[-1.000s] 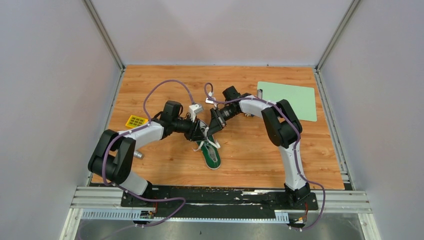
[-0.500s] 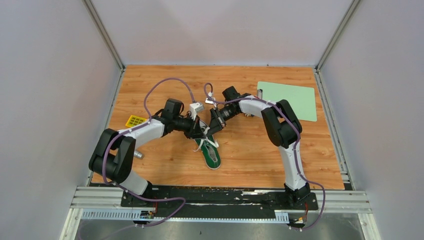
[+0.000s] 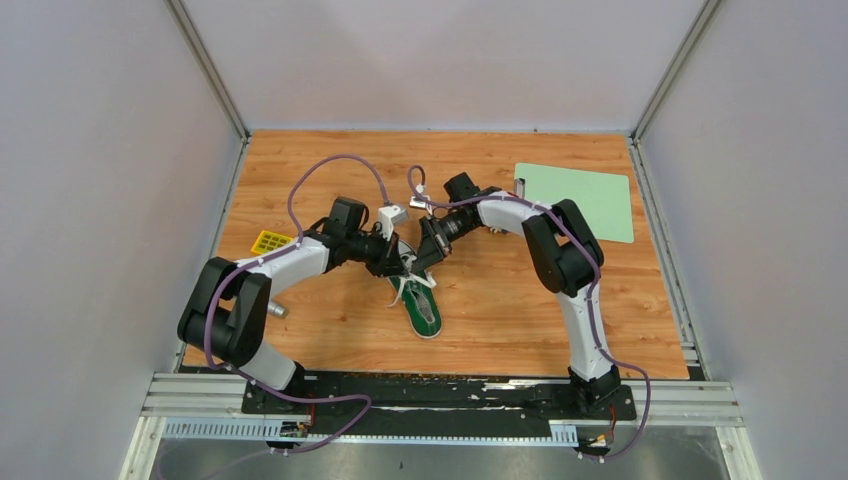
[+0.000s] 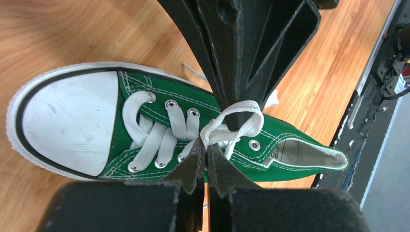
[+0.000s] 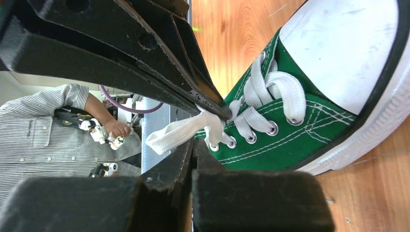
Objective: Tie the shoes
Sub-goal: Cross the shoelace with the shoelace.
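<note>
A small green sneaker (image 3: 426, 312) with a white toe cap lies mid-table, toe toward the far side. Both grippers meet over its laces. In the left wrist view the sneaker (image 4: 159, 99) lies with its toe to the left, and my left gripper (image 4: 206, 141) is shut on a white lace strand (image 4: 212, 131) at the upper eyelets. A lace loop (image 4: 244, 112) wraps the right gripper's fingers (image 4: 232, 72) coming down from above. In the right wrist view my right gripper (image 5: 194, 142) is shut on a flat white lace loop (image 5: 171, 136) beside the sneaker (image 5: 300, 126).
A yellow gridded block (image 3: 271, 242) lies on the far side of the left arm. A small metal cylinder (image 3: 277, 311) sits by its elbow. A pale green mat (image 3: 578, 200) lies at the far right. A person in a striped shirt (image 5: 43, 130) shows beyond the table edge.
Both grippers closed on the laces over the last second. The left wrist shifted slightly left and toward the far side. The shoe stayed in place.
</note>
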Robot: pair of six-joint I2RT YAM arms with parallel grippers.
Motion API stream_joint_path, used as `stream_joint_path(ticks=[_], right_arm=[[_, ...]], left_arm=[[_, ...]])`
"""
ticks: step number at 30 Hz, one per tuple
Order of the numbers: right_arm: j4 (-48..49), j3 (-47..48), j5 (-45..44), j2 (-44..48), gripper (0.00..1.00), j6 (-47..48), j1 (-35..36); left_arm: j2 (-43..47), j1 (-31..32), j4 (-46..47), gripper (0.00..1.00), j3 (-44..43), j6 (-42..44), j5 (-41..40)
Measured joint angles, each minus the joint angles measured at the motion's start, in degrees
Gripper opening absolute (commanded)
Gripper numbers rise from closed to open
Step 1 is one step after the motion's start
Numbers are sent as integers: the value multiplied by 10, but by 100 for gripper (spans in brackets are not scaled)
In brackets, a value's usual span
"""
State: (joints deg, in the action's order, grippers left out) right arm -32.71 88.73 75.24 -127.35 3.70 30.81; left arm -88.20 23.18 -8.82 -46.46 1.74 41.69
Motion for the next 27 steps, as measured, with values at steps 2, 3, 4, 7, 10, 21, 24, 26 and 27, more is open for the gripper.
stream_joint_path(ticks=[2,3,4,7,10,21,24,26,27], right_arm=[[0,0,3,0,0,-3,2],[1,-2,5,0,0,-5,3],[2,-3,8,0,0,-7,4],[3,-10,13,0,1,-11,8],[4,-17,14,1,6,-13,9],[6,-33,-81,46,20,-7,-21],[4,-24,-109,43,21,-7,-18],[6,-9,-131,33,22,-7,-16],[7,-3,-136,28,23,-7,-14]], left_arm=[[0,0,14,0,0,-9,-2],[-1,0,22,0,0,-13,-3],[-1,0,28,0,0,-16,-3],[-7,1,54,0,5,-26,-5],[-14,1,73,0,12,-31,-8],[-16,12,83,0,17,-24,-35],[-16,17,78,0,17,-19,-47],[-15,22,74,0,17,-15,-58],[-14,23,73,0,17,-14,-61]])
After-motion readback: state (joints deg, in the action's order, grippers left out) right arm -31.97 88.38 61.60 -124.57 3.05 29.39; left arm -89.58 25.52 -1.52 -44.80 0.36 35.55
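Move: The lace loop sits around the right fingertips; from the left fingertips, which pinch its base, it lies about 2 cm back and 1 cm to the right at nearly the same height. The shoe's toe cap is some 7 cm ahead of the left hand, 1 cm left and 5 cm lower, and the shoe opening is about 7 cm back, 3 cm right and 5 cm lower. A loose lace tail hangs roughly 3 cm back, 4 cm right and 3 cm below the left hand. The lace loop is first drawn back about 1 cm by the right hand, whose fingers then part slightly and come free of it; that hand backs off to the right, then swings forward about 4 cm beside the left fingertips, dipping and turning slightly clockwise at the end. The left hand keeps its pinch, easing 1.5 cm forward towards the toe and sinking about 1 cm. ##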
